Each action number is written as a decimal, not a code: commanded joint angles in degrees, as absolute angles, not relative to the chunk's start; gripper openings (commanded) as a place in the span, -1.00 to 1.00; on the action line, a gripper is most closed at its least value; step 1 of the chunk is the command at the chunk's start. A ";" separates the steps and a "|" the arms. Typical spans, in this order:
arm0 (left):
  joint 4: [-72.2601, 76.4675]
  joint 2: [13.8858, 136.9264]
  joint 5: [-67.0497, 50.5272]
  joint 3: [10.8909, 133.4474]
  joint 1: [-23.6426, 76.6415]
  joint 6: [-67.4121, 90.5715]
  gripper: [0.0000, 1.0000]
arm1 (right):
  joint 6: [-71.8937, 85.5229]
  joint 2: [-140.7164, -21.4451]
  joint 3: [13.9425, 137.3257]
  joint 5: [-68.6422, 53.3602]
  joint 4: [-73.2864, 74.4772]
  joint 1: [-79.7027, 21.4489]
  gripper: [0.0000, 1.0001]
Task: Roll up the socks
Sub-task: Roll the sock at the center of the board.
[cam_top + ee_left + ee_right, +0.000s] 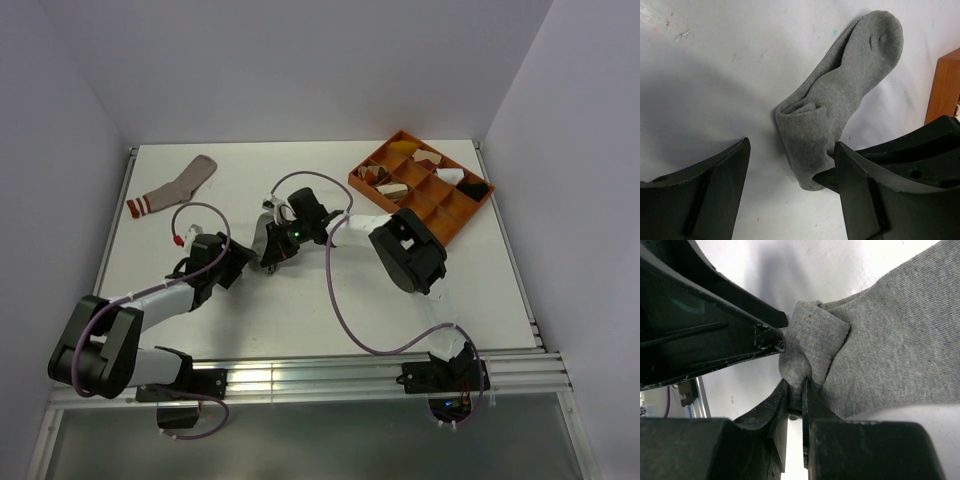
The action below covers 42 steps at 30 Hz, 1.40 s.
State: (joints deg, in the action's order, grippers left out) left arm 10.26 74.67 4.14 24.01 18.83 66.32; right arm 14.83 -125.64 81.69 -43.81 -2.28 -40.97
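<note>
The grey sock (845,85) lies flat on the white table with its cuff end folded over into a small roll (812,340). My right gripper (795,384) is shut on a fold of that rolled end. My left gripper (792,146) stands open and wide around the same end, one finger (865,185) beside the sock and the other (715,190) well apart from it. In the top view both grippers, left (243,265) and right (272,250), meet at mid-table and hide part of the grey sock. The pinkish-tan sock (176,185), with red and white cuff stripes, lies flat at the far left.
An orange divided tray (455,215) holding small cloth bundles stands at the back right; its corner (944,90) shows in the left wrist view. Purple cables loop over the table near both arms. An aluminium rail runs along the near edge.
</note>
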 commanded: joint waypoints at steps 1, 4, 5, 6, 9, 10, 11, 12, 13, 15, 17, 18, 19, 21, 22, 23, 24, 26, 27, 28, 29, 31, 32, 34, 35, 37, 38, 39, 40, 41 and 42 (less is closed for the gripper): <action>11.78 76.99 5.45 24.34 18.63 67.50 0.46 | 15.38 -127.88 82.88 -43.86 1.06 -40.78 -1.00; 12.04 78.48 5.36 24.69 18.63 67.15 0.40 | 15.47 -128.23 83.06 -43.86 1.05 -40.61 -1.00; 12.22 78.92 5.27 24.78 18.63 66.97 0.39 | 15.47 -128.32 83.23 -43.94 1.14 -40.61 -1.00; 12.22 79.45 5.27 24.96 18.72 66.80 0.37 | 15.64 -128.32 83.23 -43.86 0.97 -40.61 -1.00; 11.69 81.29 5.18 25.57 18.72 66.45 0.27 | 15.99 -128.32 83.14 -43.86 0.70 -40.61 -1.00; 11.69 82.17 5.27 25.75 18.81 66.45 0.20 | 16.00 -128.15 83.14 -43.77 0.62 -40.61 -1.00; 11.60 82.61 5.19 25.84 18.98 66.36 0.16 | 16.08 -128.06 83.06 -43.68 0.62 -40.61 -1.00; 11.25 82.97 5.27 25.93 19.07 66.27 0.08 | 16.08 -127.97 82.97 -43.51 0.44 -40.61 -1.00; 10.99 83.93 5.45 26.36 19.25 66.10 0.04 | 16.08 -127.88 82.97 -43.42 0.44 -40.61 -1.00; 10.20 84.72 5.89 26.80 19.42 65.74 -0.14 | 16.17 -127.79 82.79 -43.42 0.44 -40.52 -1.00; 9.23 85.25 5.98 27.33 19.60 65.31 -0.31 | 16.44 -127.36 82.44 -43.16 0.18 -40.52 -1.00; 8.71 85.43 6.06 27.51 19.69 65.04 -0.52 | 16.52 -127.01 81.83 -42.98 0.18 -40.52 -1.00; 8.09 85.52 6.24 28.29 19.69 64.69 -0.64 | 16.78 -126.31 81.39 -42.80 0.18 -40.52 -1.00; 4.50 85.61 6.94 29.53 19.86 63.20 -0.94 | 17.05 -124.38 79.64 -41.67 -2.80 -40.43 -0.90; 3.18 85.61 7.29 30.84 19.95 62.41 -0.99 | 16.88 -123.67 79.11 -41.23 -3.16 -40.43 -0.87; 0.64 85.61 7.56 31.63 19.95 60.75 -0.99 | 16.70 -122.88 78.67 -40.35 -3.34 -40.34 -0.84; -1.39 85.52 7.82 32.42 19.95 59.86 -0.99 | 16.44 -121.04 77.62 -38.51 -3.43 -40.34 -0.75; -4.47 85.78 8.61 35.41 19.95 56.62 -0.99 | 15.65 -118.75 75.77 -36.40 -4.74 -40.34 -0.60; -8.14 85.96 9.05 36.46 20.04 55.73 -0.99 | 15.64 -117.44 73.33 -35.52 -6.92 -40.34 -0.47; -9.39 86.22 9.49 38.48 19.95 54.50 -0.99 | 15.30 -115.07 72.17 -33.07 -7.90 -40.34 -0.41; -12.45 86.39 9.75 39.63 19.95 52.40 -0.99 | 15.03 -112.79 69.81 -32.09 -10.00 -40.34 -0.31; -14.93 86.83 10.37 42.61 20.13 50.63 -0.99 | 14.33 -110.58 67.34 -28.85 -12.56 -40.43 -0.21; -15.90 87.01 10.55 43.58 20.21 49.15 -0.99 | 13.89 -109.61 65.24 -27.52 -13.61 -40.52 -0.17; -18.80 87.80 10.46 46.22 20.83 48.43 -0.99 | 11.88 -106.89 63.29 -24.89 -16.07 -41.04 -0.07; -19.50 88.24 10.28 47.10 21.00 47.73 -0.99 | 11.00 -106.09 61.02 -22.61 -17.39 -41.31 -0.02; -21.70 89.81 10.20 49.65 21.97 46.94 -0.99 | 9.07 -104.16 59.42 -20.66 -20.21 -42.18 0.16; -22.40 90.52 9.85 50.44 22.15 46.67 -0.99 | 8.36 -103.63 58.20 -18.83 -20.74 -42.62 0.18; -22.93 91.22 9.23 51.32 22.41 46.41 -0.99 | 7.48 -102.67 57.40 -17.42 -22.74 -43.06 0.27; -24.07 92.54 9.23 52.72 22.85 46.06 -0.99 | 5.64 -102.13 56.52 -16.01 -23.98 -43.85 0.30; -24.34 93.16 9.14 53.34 23.11 45.88 -0.99 | 4.76 -101.69 55.30 -13.04 -24.86 -45.51 0.33; -24.61 93.69 9.14 54.39 23.46 45.70 -0.99 | 3.96 -101.17 55.11 -11.70 -26.00 -46.48 0.34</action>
State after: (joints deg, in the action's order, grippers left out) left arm -18.92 91.24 8.69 51.31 22.11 48.82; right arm 8.97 -104.25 56.60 -19.20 -18.96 -43.18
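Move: The sock's rolled-up end lies about 2 cm ahead of the open left gripper, some 4 cm to its right and 2 cm lower. The flat remainder of the sock runs forward, its middle about 9 cm ahead of this hand and 5 cm right; the striped sock is roughly 21 cm ahead and 17 cm left. The right gripper already pinches the roll's right end, the roll's middle being about 1 cm ahead, 2 cm left and level with it. Bring the left gripper forward about 2.5 cm and a little right and down onto the left end of the roll, shut its fingers on the cloth, then roll and tip the wrist some 25 degrees while keeping the pinch. Hold the right gripper still until the left has closed; then open it, let go of the roll's right end, and back off about 5 cm right and 3.5 cm up, tipping the fingers. ##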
